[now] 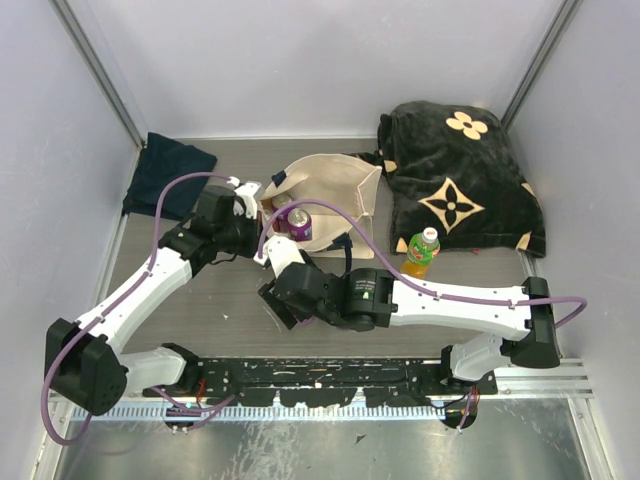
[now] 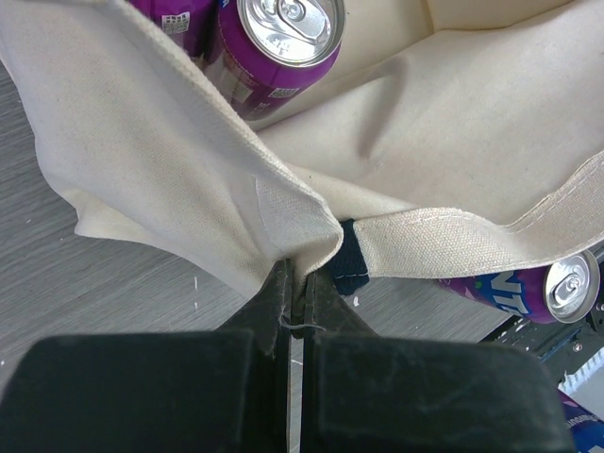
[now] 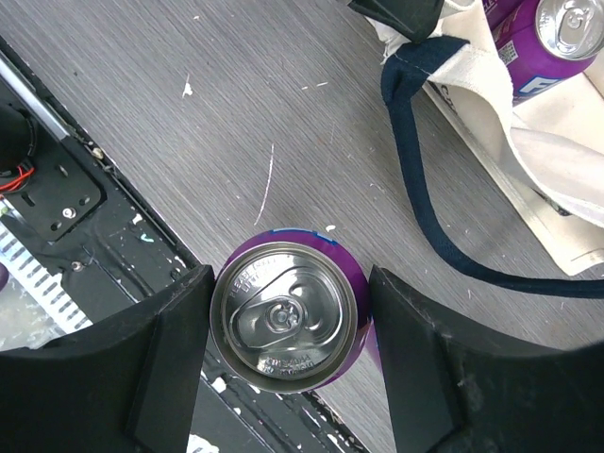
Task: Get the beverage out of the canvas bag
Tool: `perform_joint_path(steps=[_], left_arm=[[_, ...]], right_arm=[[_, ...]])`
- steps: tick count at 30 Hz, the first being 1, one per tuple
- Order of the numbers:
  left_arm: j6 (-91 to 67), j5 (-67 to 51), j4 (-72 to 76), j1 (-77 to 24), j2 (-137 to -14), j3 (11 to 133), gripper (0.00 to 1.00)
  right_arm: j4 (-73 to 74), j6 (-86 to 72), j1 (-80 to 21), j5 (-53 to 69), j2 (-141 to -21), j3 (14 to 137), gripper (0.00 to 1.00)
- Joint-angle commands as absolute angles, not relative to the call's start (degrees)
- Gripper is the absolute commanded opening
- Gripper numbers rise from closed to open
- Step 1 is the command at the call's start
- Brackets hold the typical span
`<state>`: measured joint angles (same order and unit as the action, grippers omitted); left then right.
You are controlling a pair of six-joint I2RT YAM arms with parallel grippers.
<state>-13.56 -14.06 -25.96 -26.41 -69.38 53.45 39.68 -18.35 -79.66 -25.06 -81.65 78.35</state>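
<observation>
The cream canvas bag [image 1: 340,185] lies open at mid-table, its navy handle [image 3: 415,170] trailing on the wood. A purple can [image 1: 298,222] stands inside it, also visible in the left wrist view [image 2: 283,28]. My left gripper [image 2: 304,274] is shut on the bag's near rim [image 2: 283,217], pinching the cloth by the handle seam. My right gripper [image 3: 291,283] is closed around a second purple can [image 3: 283,321], upright, outside the bag, near the table's front edge. That can also shows in the left wrist view [image 2: 566,288]. In the top view the right gripper [image 1: 282,298] hides it.
A black fabric bag with tan flowers [image 1: 460,180] lies at back right. A white-capped bottle of orange drink [image 1: 421,250] stands in front of it. A dark navy cloth [image 1: 165,175] lies at back left. A black mounting rail [image 3: 57,189] runs along the near edge.
</observation>
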Motion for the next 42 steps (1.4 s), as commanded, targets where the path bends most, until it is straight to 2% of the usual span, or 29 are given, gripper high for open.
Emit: perform_joint_path(steps=[1, 11, 28, 40, 41, 42], left_arm=[[-13.2, -11.2, -28.5, -26.1, -71.0, 51.5, 0.01], [-13.4, -12.3, -27.4, -26.0, -72.3, 51.3, 0.01], [-13.1, -12.9, -25.8, -26.1, -71.6, 49.3, 0.02], [-12.7, -13.5, -25.5, -26.0, -74.7, 49.0, 0.01], [-12.8, -13.6, -25.6, -26.1, -74.8, 49.1, 0.01], [-12.8, -13.8, -25.6, -26.0, -74.9, 49.1, 0.02]], right_arm=[[32.1, -19.2, -79.7, -26.4, -79.5, 78.8, 0.00], [30.4, -20.2, -79.3, -25.2, -79.5, 73.9, 0.00], [19.5, -24.7, -71.9, -19.7, -80.1, 58.6, 0.00], [13.5, -21.1, -68.0, -19.9, -85.8, 60.9, 0.01], [14.3, -21.2, -67.9, -19.7, -85.8, 60.9, 0.04], [15.3, -21.3, -67.9, -19.7, -85.7, 60.9, 0.16]])
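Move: My right hand already holds a purple can. I am taking it to a bare patch of table about 5 cm ahead, 1 cm to the right and 19 cm below. The standing can is roughly 10 cm to my right hand's right and 4 cm ahead; the canvas bag's middle is some 23 cm ahead and 4 cm right. From my left hand, pinching the bag's rim, the patch is about 11 cm back, 9 cm right and 12 cm below. I lower the purple can with my right hand, slowly and then faster, about 11 cm down, drifting some 3 cm right towards the standing can. Then I stop sinking and carry it about 4 cm forward towards the bag, easing back left, while the wrist turns about 10 degrees clockwise. My right fingers keep their grip; my left hand keeps the rim pinched and sinks 2 cm. ##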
